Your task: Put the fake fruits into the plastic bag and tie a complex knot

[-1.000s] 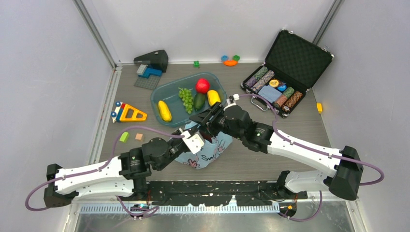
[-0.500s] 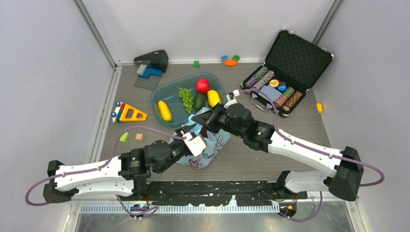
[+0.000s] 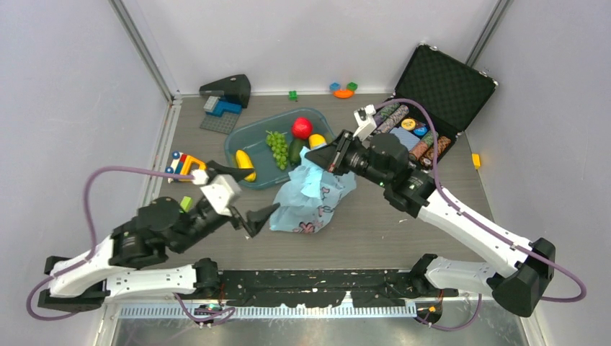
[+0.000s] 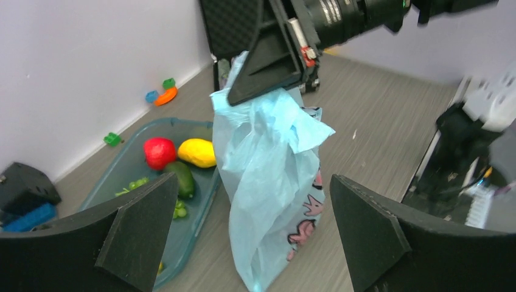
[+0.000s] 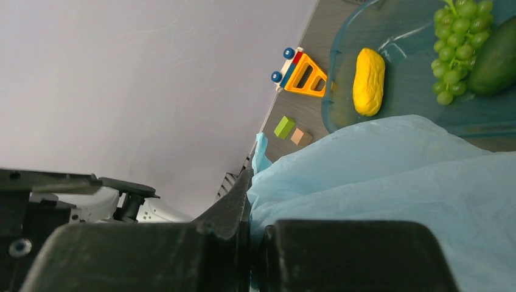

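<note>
The light-blue plastic bag (image 3: 311, 200) hangs over the table in front of the tub, held up by its bunched top. My right gripper (image 3: 315, 160) is shut on that top (image 5: 395, 176). My left gripper (image 3: 253, 192) hangs wide open left of the bag and apart from it; in the left wrist view the bag (image 4: 274, 176) hangs beyond the spread fingers. The fake fruits lie in the clear blue tub (image 3: 248, 137): a red apple (image 3: 302, 127), green grapes (image 3: 277, 146), a dark green one (image 3: 297, 151) and two yellow ones (image 3: 245, 165). No knot is in view, and the bag's inside is hidden.
An open black case of poker chips (image 3: 425, 108) sits at the back right. An orange toy triangle (image 3: 191, 168) and small blocks (image 3: 185, 204) lie on the left. A black and blue piece (image 3: 227, 94) and coloured toys (image 3: 344, 89) lie along the back wall.
My left gripper let go of the bag, opened wide and drew back to the left. My right gripper shut on the bag's top and lifted it up and toward the back right.
</note>
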You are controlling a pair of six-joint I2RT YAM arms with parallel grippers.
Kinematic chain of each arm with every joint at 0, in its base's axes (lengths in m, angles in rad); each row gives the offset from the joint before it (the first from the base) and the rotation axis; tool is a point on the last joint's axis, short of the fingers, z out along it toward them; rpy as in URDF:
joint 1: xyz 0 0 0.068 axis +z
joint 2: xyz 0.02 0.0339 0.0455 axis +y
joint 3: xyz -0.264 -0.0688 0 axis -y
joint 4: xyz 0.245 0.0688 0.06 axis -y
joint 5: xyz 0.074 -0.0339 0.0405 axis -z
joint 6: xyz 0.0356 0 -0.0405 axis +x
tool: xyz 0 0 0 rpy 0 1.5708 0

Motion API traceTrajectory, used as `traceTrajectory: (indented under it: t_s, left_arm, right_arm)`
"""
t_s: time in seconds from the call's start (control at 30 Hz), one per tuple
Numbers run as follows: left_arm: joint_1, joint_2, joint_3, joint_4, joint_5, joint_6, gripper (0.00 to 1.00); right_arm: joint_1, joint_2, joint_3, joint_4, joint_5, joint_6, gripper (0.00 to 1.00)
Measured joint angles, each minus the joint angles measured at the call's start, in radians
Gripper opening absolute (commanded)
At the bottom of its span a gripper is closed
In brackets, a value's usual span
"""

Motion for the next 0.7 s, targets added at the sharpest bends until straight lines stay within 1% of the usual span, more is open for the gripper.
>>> traceTrajectory:
  t_s: [0.1,0.2,0.3,0.4,0.47,0.6,0.7]
  left_arm:
    - [0.059,-0.021,0.060,-0.031,0.026,-0.085,0.99]
    - [0.167,-0.014,0.089,-0.051,0.117,-0.182,0.99]
    - [0.315,0.020,0.090,-0.054,0.274,-0.291,0.99]
    - [0.412,0.071,0.077,-0.037,0.418,-0.374,0.99]
    - [0.470,0.109,0.052,-0.002,0.535,-0.438,0.99]
    - [0.540,0.166,-0.002,0.092,0.719,-0.537,0.99]
    - [0.581,0.203,-0.050,0.171,0.834,-0.608,0.98]
  right_arm:
    - [-0.075,-0.013,0.013,-0.001,-0.125,-0.078,0.05]
    - [-0.126,-0.016,0.031,-0.003,-0.253,-0.148,0.05]
    - [-0.147,-0.017,0.041,0.001,-0.377,-0.210,0.05]
    - [-0.161,-0.022,0.035,0.015,-0.472,-0.255,0.05]
    - [-0.168,-0.038,0.002,0.060,-0.529,-0.263,0.05]
    - [-0.179,-0.075,-0.095,0.196,-0.612,-0.232,0.05]
    - [-0.181,-0.073,-0.148,0.285,-0.649,-0.193,0.05]
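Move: About 10 cm ahead of the empty left hand, some 11 cm to its right and roughly 4 cm lower, the plastic bag's gathered top sits in the closed right fingers. The filled bag body hangs some 5 cm ahead, 12 cm right and 18 cm below the left hand; the blue-green basin's middle lies about 27 cm ahead, 3 cm right and 33 cm below. From the right hand, the open left gripper is about 10 cm back, 11 cm left and 4 cm higher. Rising about 3 cm with a small sway left, the wide-open left hand then turns back and sweeps some 8 cm right and 5 cm down towards the pinched bag top, edging forward and rolling by about 35 degrees. Meanwhile the right hand keeps its pinch and draws the bag back about 5 cm, ending slightly left, while turning counter-clockwise, so the two grippers close in. ##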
